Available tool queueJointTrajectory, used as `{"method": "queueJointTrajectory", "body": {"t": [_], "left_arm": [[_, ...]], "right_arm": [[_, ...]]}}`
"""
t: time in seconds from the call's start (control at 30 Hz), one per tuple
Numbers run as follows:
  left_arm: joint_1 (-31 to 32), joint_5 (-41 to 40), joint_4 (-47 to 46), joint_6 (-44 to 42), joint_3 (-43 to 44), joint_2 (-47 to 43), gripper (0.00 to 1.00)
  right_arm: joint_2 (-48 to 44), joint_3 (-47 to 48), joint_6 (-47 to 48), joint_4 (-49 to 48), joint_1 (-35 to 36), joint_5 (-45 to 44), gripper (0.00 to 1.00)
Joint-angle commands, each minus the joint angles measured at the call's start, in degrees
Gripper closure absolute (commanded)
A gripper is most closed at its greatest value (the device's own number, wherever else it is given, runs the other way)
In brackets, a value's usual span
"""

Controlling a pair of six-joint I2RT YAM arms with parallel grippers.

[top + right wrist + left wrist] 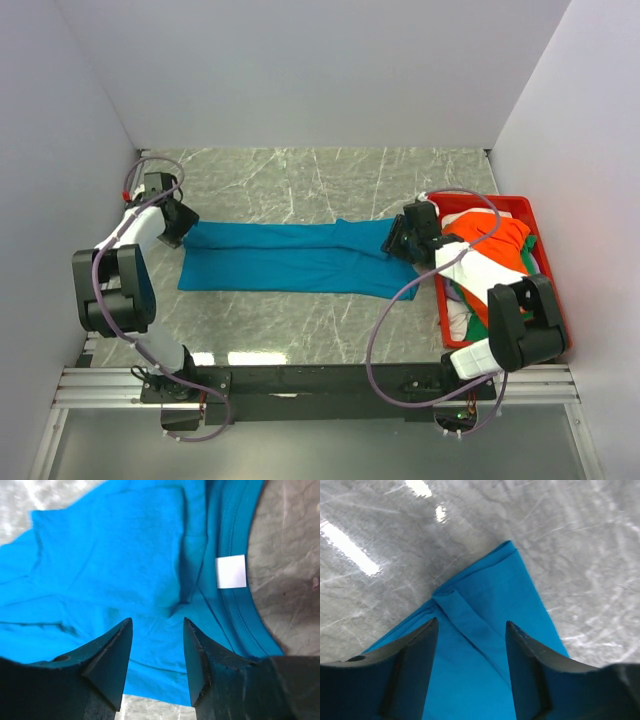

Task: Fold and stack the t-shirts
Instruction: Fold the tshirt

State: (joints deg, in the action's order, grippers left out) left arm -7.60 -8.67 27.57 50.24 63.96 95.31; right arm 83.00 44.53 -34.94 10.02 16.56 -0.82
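Observation:
A teal-blue t-shirt lies folded into a long band across the middle of the marble table. My left gripper is at its left end and stands open. In the left wrist view the dark fingers straddle a folded corner of the shirt without pinching it. My right gripper is over the right end, also open. Its wrist view shows the collar and the white neck label just past the fingertips. Orange, white and green t-shirts lie bundled at the right.
A red plastic bin at the right edge of the table holds the bundled shirts, and the right arm reaches over it. White walls close in the table on the left, back and right. Bare marble shows behind the teal shirt.

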Motion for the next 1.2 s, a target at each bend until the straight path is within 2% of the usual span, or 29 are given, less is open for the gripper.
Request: {"method": "queueJointTrajectory", "body": {"t": [0.0,0.13,0.33,0.47,0.63,0.83,1.17], "left_arm": [[-0.2,2.4,-2.4,0.5,0.4,-3.7,0.38],[-0.1,4.8,-3.0,-0.3,0.0,-5.5,0.37],[-0.1,7.2,-2.9,-2.1,-0.9,-8.0,0.37],[0.1,9.8,-3.4,-2.4,-2.3,-9.8,0.37],[0.9,11.5,-3.8,-2.8,-4.5,-12.0,0.38],[1.7,12.4,-4.4,-2.8,-5.8,-13.3,0.38],[2.4,12.9,-5.1,-2.6,-6.2,-13.2,0.38]], "right_arm": [[-4.1,3.0,1.4,-0.3,0.3,-1.0,0.48],[-0.6,8.5,3.1,0.7,0.8,-0.1,0.49],[14.0,22.4,5.1,3.9,5.6,-1.2,0.51],[22.4,33.5,6.1,7.1,8.9,-5.3,0.51],[30.4,41.8,6.6,10.2,11.1,-9.4,0.52],[35.7,46.9,7.3,11.7,12.4,-12.0,0.51],[39.4,49.2,7.7,12.8,13.2,-13.1,0.52]]}}
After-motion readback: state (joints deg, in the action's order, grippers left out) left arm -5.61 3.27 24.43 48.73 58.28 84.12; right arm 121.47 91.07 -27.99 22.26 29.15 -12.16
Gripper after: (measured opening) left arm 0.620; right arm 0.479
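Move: The peak on the folded t-shirt's far edge, the right gripper's goal, lies about 13 cm ahead of it, 12 cm to its left and 4 cm below. From the same hand the white collar tag is some 4 cm ahead and 3 cm right, and the red bin's middle roughly 20 cm right and 1 cm back. From the left hand the peak is about 7 cm ahead and 31 cm right, and the shirt's far left corner 6 cm straight ahead. Lift the open right gripper about 6 cm off the shirt's right end while swinging it forward and left in an arc, then lower it some 7 cm to the peak on the far edge, fingers still half open, the wrist rolling its left side down. Raise the open left gripper about 4 cm, then carry it 5 cm right over the shirt. ##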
